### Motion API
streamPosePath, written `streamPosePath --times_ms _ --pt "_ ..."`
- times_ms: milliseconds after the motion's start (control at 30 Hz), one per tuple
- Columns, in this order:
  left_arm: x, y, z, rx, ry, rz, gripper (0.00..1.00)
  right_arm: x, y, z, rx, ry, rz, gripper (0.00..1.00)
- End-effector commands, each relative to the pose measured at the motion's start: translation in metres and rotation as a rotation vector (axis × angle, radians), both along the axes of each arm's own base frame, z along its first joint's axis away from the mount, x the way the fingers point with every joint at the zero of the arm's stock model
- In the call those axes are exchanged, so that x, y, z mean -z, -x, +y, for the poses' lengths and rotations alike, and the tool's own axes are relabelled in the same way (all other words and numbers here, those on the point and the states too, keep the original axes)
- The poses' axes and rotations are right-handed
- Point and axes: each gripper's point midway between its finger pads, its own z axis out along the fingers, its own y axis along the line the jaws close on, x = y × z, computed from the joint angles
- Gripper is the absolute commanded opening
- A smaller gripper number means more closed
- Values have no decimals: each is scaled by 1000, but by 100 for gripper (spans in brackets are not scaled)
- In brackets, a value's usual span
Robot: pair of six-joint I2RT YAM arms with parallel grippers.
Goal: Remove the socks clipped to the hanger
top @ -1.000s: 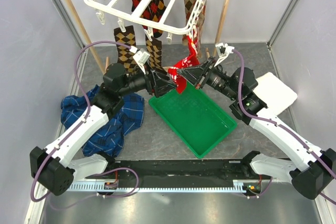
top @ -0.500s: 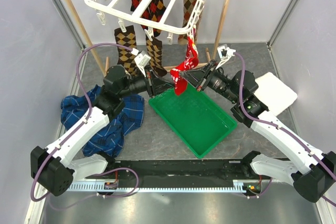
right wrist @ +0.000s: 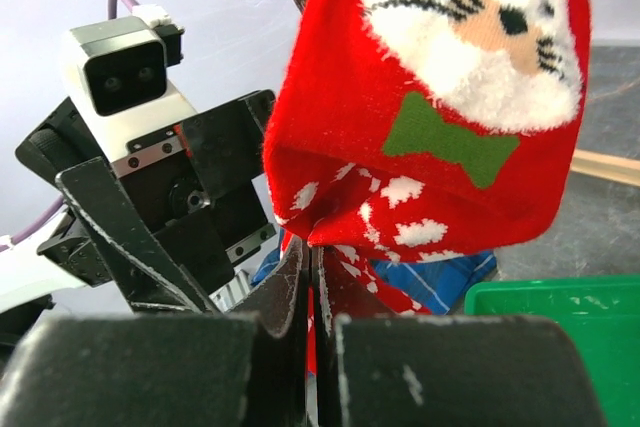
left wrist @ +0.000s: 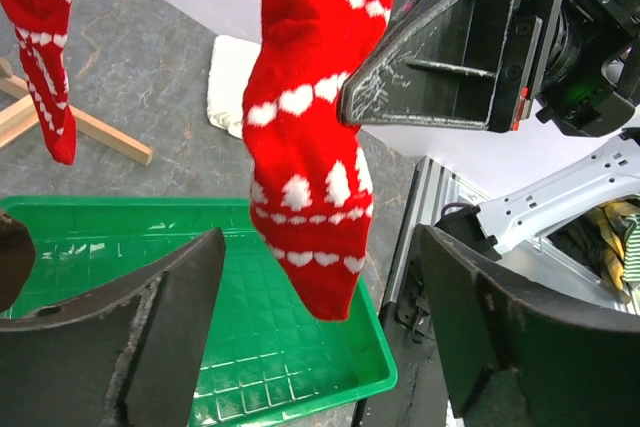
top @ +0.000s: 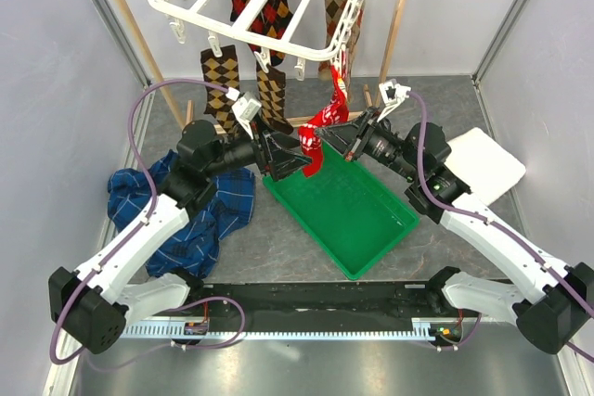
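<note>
The white hanger (top: 260,8) hangs at the back with brown argyle socks (top: 221,81) and a black-red-yellow one (top: 265,5) clipped to it. A red sock with white pattern (top: 332,110) runs from a clip on the hanger's right side down to my right gripper (top: 324,136), which is shut on its middle fold (right wrist: 312,272). Its toe (left wrist: 312,177) dangles over the tray, a little beyond the tips of my left gripper (left wrist: 320,332) and in line with the gap between them. That gripper is open, touches nothing and faces the right gripper's fingers (left wrist: 440,67).
A green tray (top: 357,215) lies under both grippers. A blue plaid cloth (top: 200,215) is heaped on the left, a white folded cloth (top: 490,164) lies on the right. The wooden rack's posts (top: 139,39) stand behind the hanger.
My left gripper closed near the sock's toe half a second ago and has opened again. The right gripper, still holding the red sock, has shifted slightly down.
</note>
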Motion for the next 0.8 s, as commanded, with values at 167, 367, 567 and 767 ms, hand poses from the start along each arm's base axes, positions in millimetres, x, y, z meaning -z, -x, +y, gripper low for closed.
streamPosePath --times_ms 167,367,567,767 --pt "15 -13 -11 12 -35 67 76 -27 13 6 -83 -92 -40 0" --pt "13 -16 -11 -2 -29 88 4 -14 5 0 -17 -30 -18 28" --pt "6 -13 -6 -22 -23 59 2 -19 -14 -44 248 170 -7 55" --pt "5 -11 -6 -8 -25 52 2 -68 -21 -99 514 202 -74 66"
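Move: The red sock's toe hangs between the open left fingers, about 3 cm below that hand's point, 2 cm to its right and 1 cm farther out. Its hanger clip is some 10 cm ahead, 6 cm right and 13 cm above; the small argyle sock is roughly 10 cm ahead, 7 cm left and 3 cm up. From the right hand, which already pinches the sock's foot, the toe lies about 6 cm below, 2 cm left and 2 cm back. Bring the open left gripper down about 4 cm and slightly forward to the toe, shut it on the toe's end, then hold there, easing up a little. As the left fingers finish shutting, open the right gripper, let go of the sock and, after a short dip, draw away to the right some 5 cm and a bit forward, turning about 15 degrees clockwise. ##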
